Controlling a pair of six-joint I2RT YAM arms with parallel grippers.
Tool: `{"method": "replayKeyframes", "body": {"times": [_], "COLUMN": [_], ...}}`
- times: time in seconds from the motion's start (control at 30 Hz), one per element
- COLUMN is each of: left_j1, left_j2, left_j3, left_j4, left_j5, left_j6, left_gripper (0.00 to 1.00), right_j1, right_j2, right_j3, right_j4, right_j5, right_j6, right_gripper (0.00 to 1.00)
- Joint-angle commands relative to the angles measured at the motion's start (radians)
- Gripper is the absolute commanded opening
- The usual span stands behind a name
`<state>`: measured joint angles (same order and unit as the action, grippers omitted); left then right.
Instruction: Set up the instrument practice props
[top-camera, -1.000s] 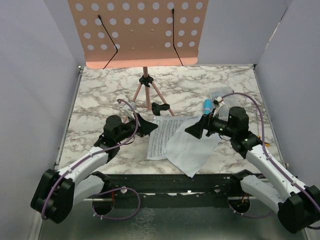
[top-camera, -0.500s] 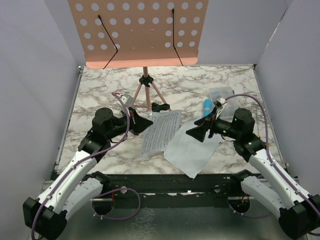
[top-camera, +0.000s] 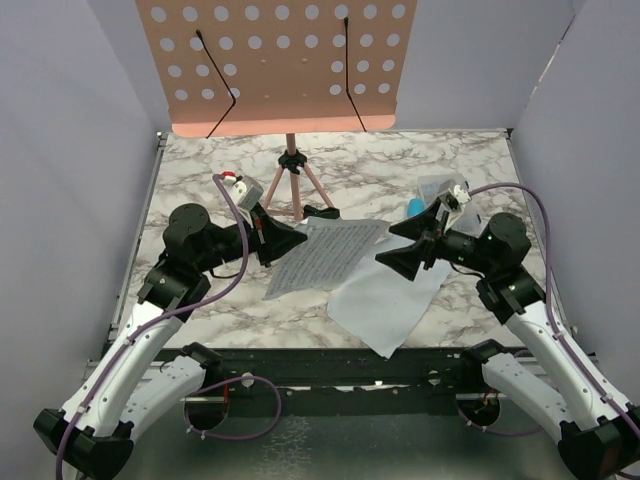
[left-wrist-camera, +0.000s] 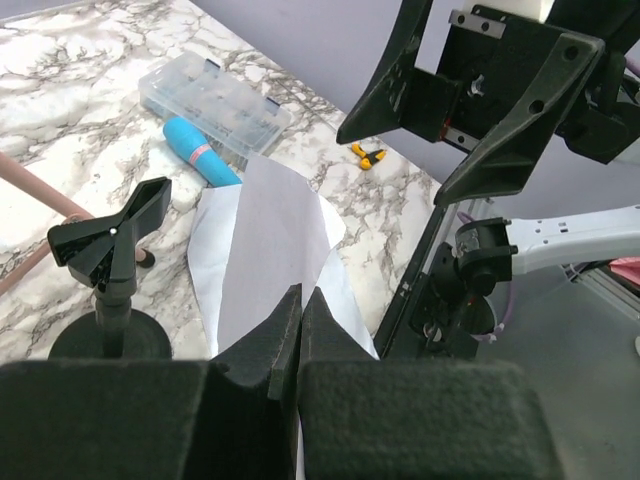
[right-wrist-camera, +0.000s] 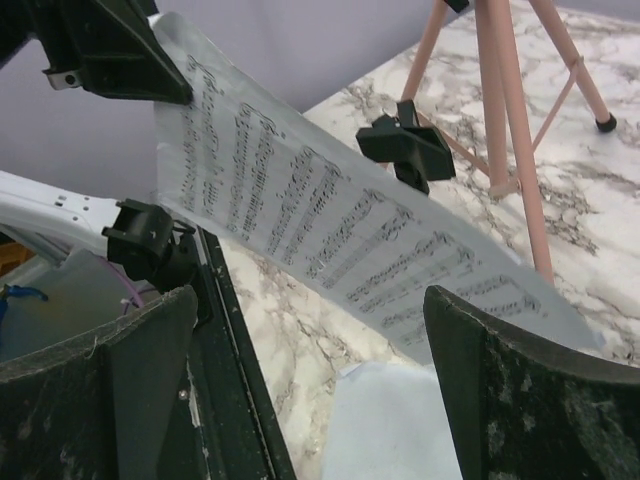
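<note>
The pink hole-dotted music stand (top-camera: 275, 60) rises at the back on thin tripod legs (top-camera: 292, 190). My left gripper (top-camera: 298, 238) is shut on the edge of a printed sheet-music page (top-camera: 328, 255) and holds it tilted above the table. A second page (top-camera: 385, 300) lies flat beneath it. My right gripper (top-camera: 398, 250) is open, just right of the raised page and apart from it. The page (right-wrist-camera: 330, 220) crosses the right wrist view beyond the open gripper (right-wrist-camera: 310, 310). The blue microphone (top-camera: 413, 207) lies behind my right gripper. The black mic stand (top-camera: 322, 212) stands by the tripod.
A clear plastic compartment box (top-camera: 440, 188) sits at the back right beside the microphone. A small yellow object (left-wrist-camera: 368, 153) lies near the table's edge in the left wrist view. Grey walls close in both sides, and a black rail runs along the near edge.
My left arm has drawn back and up with the printed page, lifting it off the table and turning it. My right arm has shifted slightly right and back, still open.
</note>
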<state>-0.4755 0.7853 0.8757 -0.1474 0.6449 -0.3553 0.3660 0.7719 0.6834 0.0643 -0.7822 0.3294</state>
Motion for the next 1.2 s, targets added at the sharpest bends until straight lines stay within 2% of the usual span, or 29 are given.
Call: {"method": "replayKeyframes", "body": {"times": [0.0,0.33,0.5,0.87,1.17], "left_j1": [-0.005,-0.005,-0.005,-0.006,-0.006], "left_j2": [0.022,0.06,0.062,0.058,0.037], "left_j3": [0.035,0.024,0.029,0.046,0.054], "left_j4": [-0.028,-0.032,-0.031,-0.022,0.03], "left_j5": [0.065,0.139,0.177,0.189,0.168], "left_j6": [0.028,0.013,-0.002,-0.016,-0.05], "left_gripper": [0.0,0.0,0.0,0.0,0.0], "right_j1": [-0.004,-0.001,0.025,0.175,0.253], "right_j2": [-0.014,0.17,0.253,0.347,0.403], "right_j3": [0.057,0.172,0.189,0.22,0.206], "right_j4": [0.051,0.106,0.082,-0.039,-0.019], "right_j5": [-0.049,-0.192,-0.246,-0.223,-0.177], "right_j6": [-0.017,-0.006,-0.039,-0.143,-0.151], "right_gripper": [1.0,0.99,0.94,0.88,0.66]}}
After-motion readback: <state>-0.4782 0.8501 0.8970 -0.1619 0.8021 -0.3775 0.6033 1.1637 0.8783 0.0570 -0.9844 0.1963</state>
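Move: The sheet music hangs in the air from my shut left fingers; its free right edge is about 12 cm to the right and 9 below them, roughly level fore and aft. From my wide-open right hand that edge lies about 5 cm left and 5 below, neither ahead nor back. From the right hand, the black clamp stand is some 15 cm ahead, 16 left and 18 below, and the blank paper about 2 ahead, 2 right and 26 below. I lift my open right hand about 5 cm, then sweep it left some 8 cm, sinking to slightly below its starting height and drawing back a little, turning about 25 degrees counter-clockwise so its fingers straddle the sheet's free edge; at the last they start to close. My left hand keeps its pinch, easing back and right a couple of centimetres while turning slightly clockwise. ##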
